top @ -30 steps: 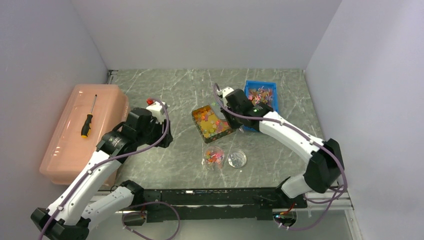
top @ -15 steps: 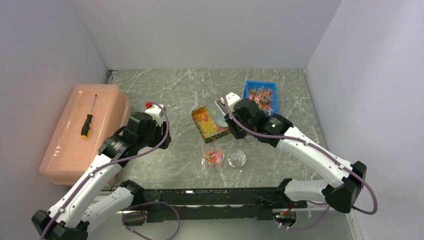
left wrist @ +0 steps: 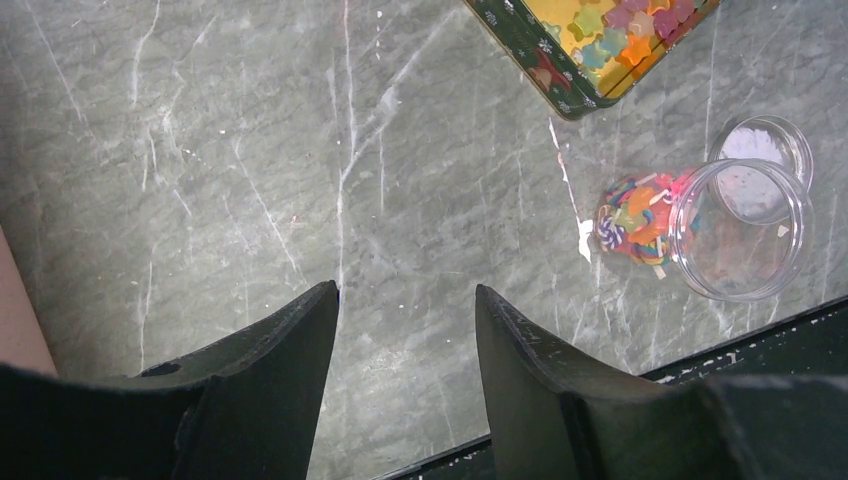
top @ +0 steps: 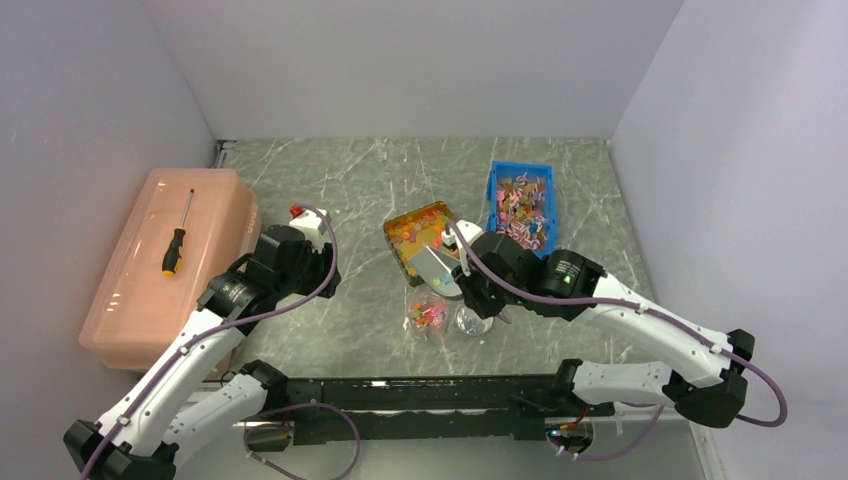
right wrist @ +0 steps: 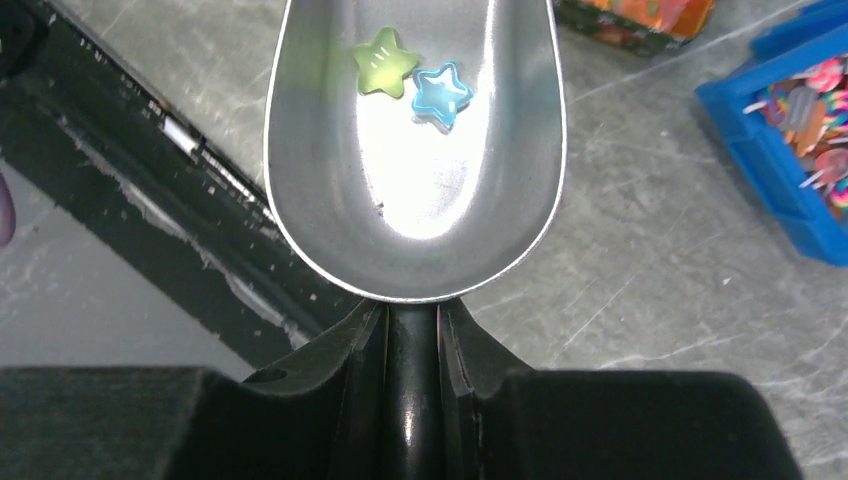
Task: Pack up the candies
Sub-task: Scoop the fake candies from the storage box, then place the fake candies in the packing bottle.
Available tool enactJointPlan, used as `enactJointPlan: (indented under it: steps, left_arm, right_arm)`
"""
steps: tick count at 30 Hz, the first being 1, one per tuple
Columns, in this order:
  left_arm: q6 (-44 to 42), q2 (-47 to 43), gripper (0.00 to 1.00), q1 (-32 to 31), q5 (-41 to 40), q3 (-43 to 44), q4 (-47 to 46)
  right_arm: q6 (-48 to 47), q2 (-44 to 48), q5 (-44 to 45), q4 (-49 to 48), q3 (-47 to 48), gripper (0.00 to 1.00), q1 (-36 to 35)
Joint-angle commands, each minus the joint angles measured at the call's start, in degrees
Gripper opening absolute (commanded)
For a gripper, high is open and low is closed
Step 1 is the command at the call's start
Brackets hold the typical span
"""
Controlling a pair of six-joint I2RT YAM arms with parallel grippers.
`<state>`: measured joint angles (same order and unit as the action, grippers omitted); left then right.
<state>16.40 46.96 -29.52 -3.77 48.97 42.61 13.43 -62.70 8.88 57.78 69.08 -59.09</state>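
Note:
The candies (top: 415, 232) are small star-shaped pieces, orange, yellow and red, in an open dark tin (top: 397, 252), also in the left wrist view (left wrist: 545, 75). My right gripper (top: 468, 278) is shut on the black handle of a metal scoop (top: 437, 267). The scoop (right wrist: 415, 170) holds a green star (right wrist: 385, 68) and a blue star (right wrist: 443, 92), just above and behind a clear jar (top: 428, 313). The jar (left wrist: 735, 240) has mixed candies (left wrist: 635, 215) in its bottom. My left gripper (left wrist: 405, 290) is open and empty over bare table, left of the jar.
The jar's clear lid (top: 474, 319) lies right of the jar. A blue bin (top: 522, 205) of wrapped sweets stands at the back right. A pink lidded box (top: 165, 275) with a screwdriver (top: 177, 240) on it is at the left. The black front rail (right wrist: 150, 170) is near.
My right arm has drawn the scoop out of the tin and carried it toward the near edge, to beside the jar. My left arm has barely moved.

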Motion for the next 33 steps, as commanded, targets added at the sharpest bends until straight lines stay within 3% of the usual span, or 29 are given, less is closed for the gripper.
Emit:
enactJointPlan:
  steps: [1, 18, 33]
  left_arm:
    - [0.9, -0.7, 0.58, -0.2, -1.1, 0.2, -1.8]
    - [0.6, -0.6, 0.57, -0.2, 1.8, 0.3, -2.1]
    - [-0.4, -3.5, 0.58, -0.2, 4.5, 0.1, -2.2]
  right_arm:
    - [4.4, 1.4, -0.1, 4.4, 3.0, 0.00, -3.5]
    - [14.8, -5.7, -2.4, 21.7, 9.6, 0.00, -12.7]
    - [17.9, -15.9, -11.0, 28.0, 18.1, 0.00, -10.5]
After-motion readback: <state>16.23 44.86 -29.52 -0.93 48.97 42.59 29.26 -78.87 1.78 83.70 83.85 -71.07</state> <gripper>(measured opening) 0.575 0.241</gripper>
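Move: The storage box, a clear round jar with candies in it, stands about 11 cm to the left of my right hand, 2 cm ahead and some 15 cm below. Its loose lid lies almost straight under that hand, 1 cm ahead and 20 cm down. The candy tin is about 15 cm beyond the jar, level with it sideways. From my left hand the jar is some 22 cm to the right, 4 cm back and 13 cm lower. Still gripping the scoop by its handle, I draw my right hand back about 9 cm, fast at first and then easing off, so the blade leaves the tin's near edge and comes to the near right side of the jar's mouth. As I go I tip the wrist some 30 degrees, the left-pointing blade dipping its lip; the fingers keep their hold. ##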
